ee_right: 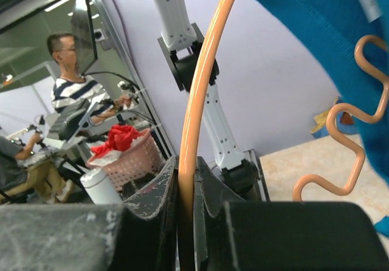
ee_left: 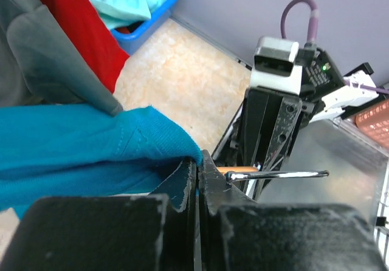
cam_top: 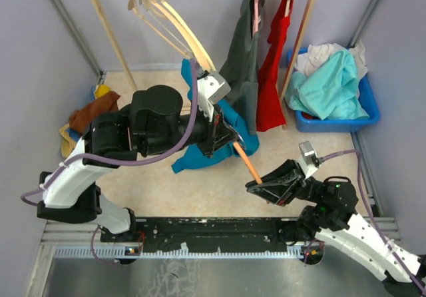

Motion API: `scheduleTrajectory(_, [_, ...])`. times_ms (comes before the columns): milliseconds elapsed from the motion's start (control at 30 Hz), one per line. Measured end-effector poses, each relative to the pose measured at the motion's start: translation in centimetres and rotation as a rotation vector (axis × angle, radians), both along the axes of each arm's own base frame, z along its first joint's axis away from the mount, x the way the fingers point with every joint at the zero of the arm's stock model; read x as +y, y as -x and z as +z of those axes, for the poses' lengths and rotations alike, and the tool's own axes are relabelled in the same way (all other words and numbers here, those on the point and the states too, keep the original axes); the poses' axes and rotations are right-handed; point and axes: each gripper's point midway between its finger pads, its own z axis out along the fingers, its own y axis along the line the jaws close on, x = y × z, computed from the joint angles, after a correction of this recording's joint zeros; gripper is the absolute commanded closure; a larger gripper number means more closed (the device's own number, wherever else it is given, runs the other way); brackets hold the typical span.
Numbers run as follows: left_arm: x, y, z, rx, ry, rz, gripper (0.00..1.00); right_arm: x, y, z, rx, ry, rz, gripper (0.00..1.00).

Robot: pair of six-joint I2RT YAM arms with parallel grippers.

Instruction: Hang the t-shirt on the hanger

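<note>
The deep teal-blue t-shirt [cam_top: 192,158] hangs in mid-air at the centre, bunched around my left gripper [cam_top: 228,137]. The left wrist view has that gripper [ee_left: 199,166] shut on the t-shirt's [ee_left: 73,149] edge. The thin orange hanger [cam_top: 251,166] slants out from under the cloth down to my right gripper [cam_top: 257,186]. Seen from the right wrist, the right gripper [ee_right: 187,183] is shut on the hanger's arm [ee_right: 203,70]. Its wavy bar [ee_right: 346,125] pokes out below the t-shirt [ee_right: 316,28]. The silver hook [ee_left: 285,174] lies just beyond the left fingertips.
A wooden clothes rack [cam_top: 113,37] at the back carries cream hangers [cam_top: 166,17], a dark grey shirt [cam_top: 243,57] and a red garment [cam_top: 273,77]. A blue bin [cam_top: 369,110] with an aqua garment [cam_top: 329,87] stands at the right. Loose clothes [cam_top: 90,114] lie at the left.
</note>
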Motion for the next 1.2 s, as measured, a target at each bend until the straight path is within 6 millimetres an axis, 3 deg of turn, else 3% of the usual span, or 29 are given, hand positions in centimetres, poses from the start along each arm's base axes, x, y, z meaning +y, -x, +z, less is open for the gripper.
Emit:
scheduleTrajectory(267, [0.3, 0.5, -2.1, 0.016, -0.028, -0.02, 1.0, -0.8, 0.5, -1.5, 0.016, 0.088, -0.026, 1.0])
scheduleTrajectory(433, [1.6, 0.8, -3.4, 0.015, -0.052, -0.007, 0.99, -1.1, 0.6, -2.0, 0.033, 0.1, -0.032, 1.0])
scheduleTrajectory(800, [4.2, 2.0, -4.7, 0.014, -0.093, -0.029, 1.0, -1.7, -0.3, -0.7, 0.056, 0.05, -0.089, 1.0])
scheduleTrajectory(1200, [3.8, 3.8, -5.0, -0.004, -0.107, -0.162, 1.0, -2.1, 0.2, 0.8, 0.053, -0.032, -0.063, 1.0])
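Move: My left hand pinches the t-shirt's edge. The hanger's neck, at the foot of the hook, is right beside it, about 3 cm to the right, 2 cm back and level. The shirt's body hangs some 12 cm below, 5 cm ahead and 4 cm left; the grey garment's middle is roughly 25 cm ahead, 8 cm right and 10 cm lower. From my right hand, gripping the hanger's end, the pinched edge is about 12 cm ahead, 8 cm left and 10 cm above. Keeping the shirt's edge pinched, I draw my left hand away from the hook, about 5 cm down and some 4 cm left, then another stretch back towards my base with a slight clockwise turn. My right hand keeps its grip on the hanger's end, dips about 2 cm, drifts some 2 cm right and lifts again to just above its starting height. ##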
